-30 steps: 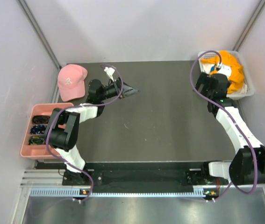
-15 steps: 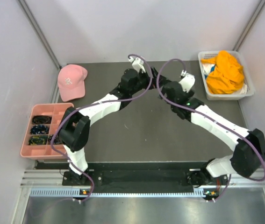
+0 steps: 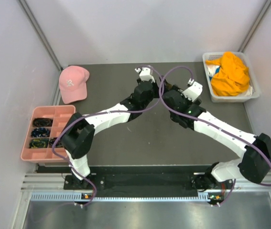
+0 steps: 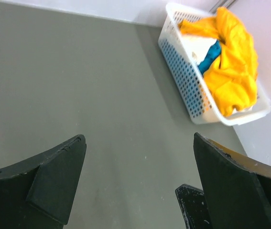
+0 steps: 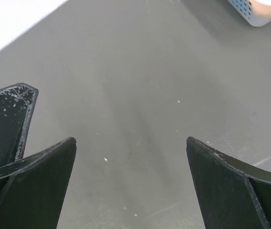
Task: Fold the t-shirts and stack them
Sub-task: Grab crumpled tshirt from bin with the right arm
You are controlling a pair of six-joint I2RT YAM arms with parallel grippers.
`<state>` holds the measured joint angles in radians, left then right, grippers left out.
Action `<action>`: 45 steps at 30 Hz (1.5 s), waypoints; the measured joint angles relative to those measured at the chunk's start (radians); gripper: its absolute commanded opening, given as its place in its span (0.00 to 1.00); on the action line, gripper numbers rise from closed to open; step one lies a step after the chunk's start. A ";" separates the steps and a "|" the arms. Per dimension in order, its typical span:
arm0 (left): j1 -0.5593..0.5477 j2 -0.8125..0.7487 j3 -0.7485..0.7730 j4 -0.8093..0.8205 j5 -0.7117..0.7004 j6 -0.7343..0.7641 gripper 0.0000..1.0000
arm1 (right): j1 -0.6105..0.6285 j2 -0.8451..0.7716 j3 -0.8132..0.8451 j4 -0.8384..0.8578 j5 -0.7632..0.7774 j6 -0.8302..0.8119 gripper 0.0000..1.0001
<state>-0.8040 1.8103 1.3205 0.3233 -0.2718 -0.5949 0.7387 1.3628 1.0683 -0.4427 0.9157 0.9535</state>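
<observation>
The t-shirts lie bunched in a white basket [image 3: 255, 97] at the table's far right corner. The bright orange-yellow one [image 3: 231, 71] is on top, with a teal one [image 4: 211, 55] and a white one [image 4: 195, 45] under it. In the left wrist view the basket [image 4: 183, 76] shows at upper right. My left gripper [image 4: 139, 137] is open over bare grey table, nothing between its fingers. My right gripper [image 5: 131, 139] is open too, over bare table. Both wrists meet near the table's far middle, left of the basket; each wrist view shows a finger of the other gripper.
A pink baseball cap [image 3: 73, 83] lies at the far left of the table. A pink compartment tray [image 3: 42, 110] with dark small items sits off the left edge. Grey walls close in the back and sides.
Both arms have swung in to the table's far middle: the left from beside the cap, the right from the basket. Both grippers stayed open and hold nothing.
</observation>
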 measured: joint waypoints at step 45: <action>-0.053 -0.407 -0.502 -0.153 -0.506 0.048 0.99 | -0.444 0.089 0.104 0.195 -0.084 -0.592 0.99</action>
<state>-0.8574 1.4036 0.8188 0.1707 -0.7776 -0.5468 0.2943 1.4513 1.1725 -0.2474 0.8322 0.3611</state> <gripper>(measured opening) 0.990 0.987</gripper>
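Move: The orange t-shirt lies crumpled some 26 cm to the right of the right hand, about 15 cm farther ahead and roughly 12 cm lower. The white bin that holds it sits around and beneath it, its middle some 3 cm lower still. The left gripper stands close by, about 11 cm to the right hand's left and 3 cm ahead. From the left hand the t-shirt is about 36 cm to the right, 11 cm ahead and 14 cm lower. Swing the right gripper right towards the orange t-shirt in the bin, about 14 cm, slowly at first and then faster, with some 7 cm forward; roll it so its left side drops about 20 degrees, fingers kept wide open. Bring the left gripper away leftwards about 16 cm, also back and down, turning it counter-clockwise, still open. ##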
